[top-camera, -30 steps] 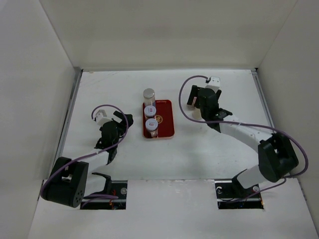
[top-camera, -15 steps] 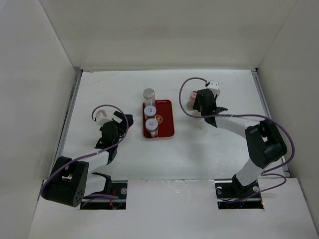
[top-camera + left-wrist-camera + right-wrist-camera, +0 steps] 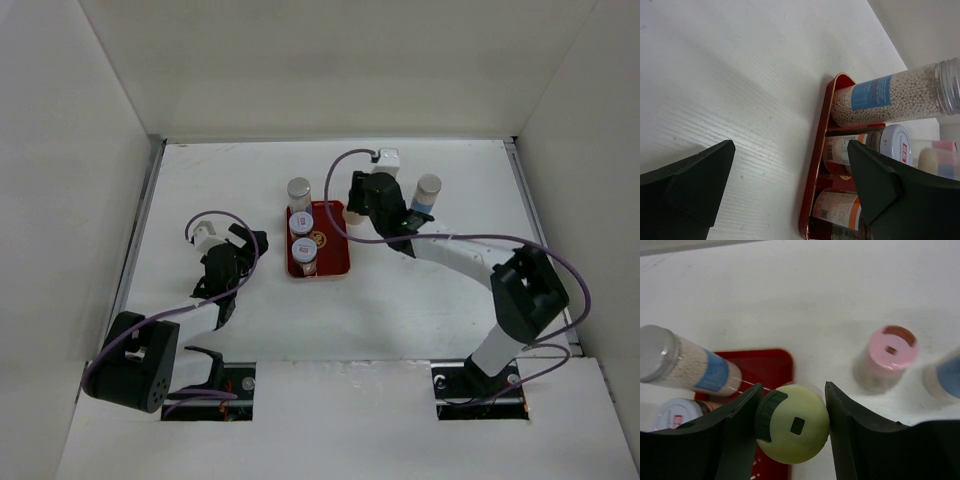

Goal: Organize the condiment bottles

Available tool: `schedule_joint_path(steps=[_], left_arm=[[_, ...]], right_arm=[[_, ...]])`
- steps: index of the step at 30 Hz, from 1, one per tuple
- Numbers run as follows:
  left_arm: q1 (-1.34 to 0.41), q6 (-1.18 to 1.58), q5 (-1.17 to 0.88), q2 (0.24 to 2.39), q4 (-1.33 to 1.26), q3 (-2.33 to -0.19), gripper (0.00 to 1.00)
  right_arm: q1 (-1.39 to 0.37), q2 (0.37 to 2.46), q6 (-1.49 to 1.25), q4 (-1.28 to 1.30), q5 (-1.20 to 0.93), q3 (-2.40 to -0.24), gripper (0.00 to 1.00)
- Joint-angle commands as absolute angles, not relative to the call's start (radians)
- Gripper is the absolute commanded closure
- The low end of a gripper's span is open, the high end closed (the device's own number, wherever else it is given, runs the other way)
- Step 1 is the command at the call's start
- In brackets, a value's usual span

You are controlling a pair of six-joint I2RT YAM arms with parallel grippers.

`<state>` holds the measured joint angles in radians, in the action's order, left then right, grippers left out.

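Observation:
My right gripper is shut on a yellow-capped condiment bottle, held over the right edge of the red tray. In the top view this gripper partly hides that bottle. A pink-capped bottle and a grey-capped bottle with a blue band stand on the table to its right. A silver-capped bottle and two white-capped bottles stand in a row along the tray's left side. My left gripper is open just left of the tray, holding nothing.
White walls close in the table on three sides. The right half of the tray is bare red. My left arm lies along the table's left side and my right arm curves in from the right.
My right gripper has shut on the yellow-capped bottle and carried it left, from beside the pink-capped bottle to the tray's right edge. That uncovered the grey-capped bottle. The left arm stayed put.

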<state>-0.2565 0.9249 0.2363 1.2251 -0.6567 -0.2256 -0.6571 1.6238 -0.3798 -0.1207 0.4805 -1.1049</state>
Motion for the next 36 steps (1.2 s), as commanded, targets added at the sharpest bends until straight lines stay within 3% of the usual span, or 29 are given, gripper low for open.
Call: schedule_joint_path(steps=[1,14,20,24,36], left_arm=[[-0.26,0.925,0.253,1.213,-0.704,-0.232,0.0],[-0.262,0.925,0.242,1.219,-0.704,-0.235,0.0],[-0.266,0.927,0.242,1.226,-0.706,-0.239,0.0],[-0.266,0.927,0.233,1.217,-0.706,-0.238,0.0],[-0.263,0.928,0.227,1.226,-0.706,-0.238,0.0]], right_arm=[[-0.668,1.718,-0.36,-0.227,0.442,-1.224,0.54],[-0.668,1.976,-0.356,-0.213,0.362,-1.453,0.53],[-0.673,2.003,-0.367,-0.213,0.359,-1.462,0.37],[-0.68,1.961,-0.373,-0.213,0.351,-1.442,0.24],[-0.57,1.68,-0.388,-0.225,0.405,-1.187,0.22]])
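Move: The yellow-capped bottle is still held in the right hand. Its place, the empty far right corner of the red tray, is about 6 cm ahead, 8 cm left and 13 cm below. The silver-lidded jar stands 8 cm left of that corner, a centimetre farther out. The white-lidded jar is 5 cm nearer than the corner and 8 cm left of it. The pink-capped bottle is 7 cm ahead, 6 cm right of this hand. For the idle left hand the corner lies some 10 cm ahead, 19 cm right, slightly below. The yellow-capped bottle, still pinched near its cap, is carried by the right hand about 8 cm left and 6 cm forward, then mostly down some 5 cm into the tray's free far right corner beside the silver-lidded jar. The fingers open partway and let go, then the hand lifts about 6.5 cm, drawing off right and slightly back. ##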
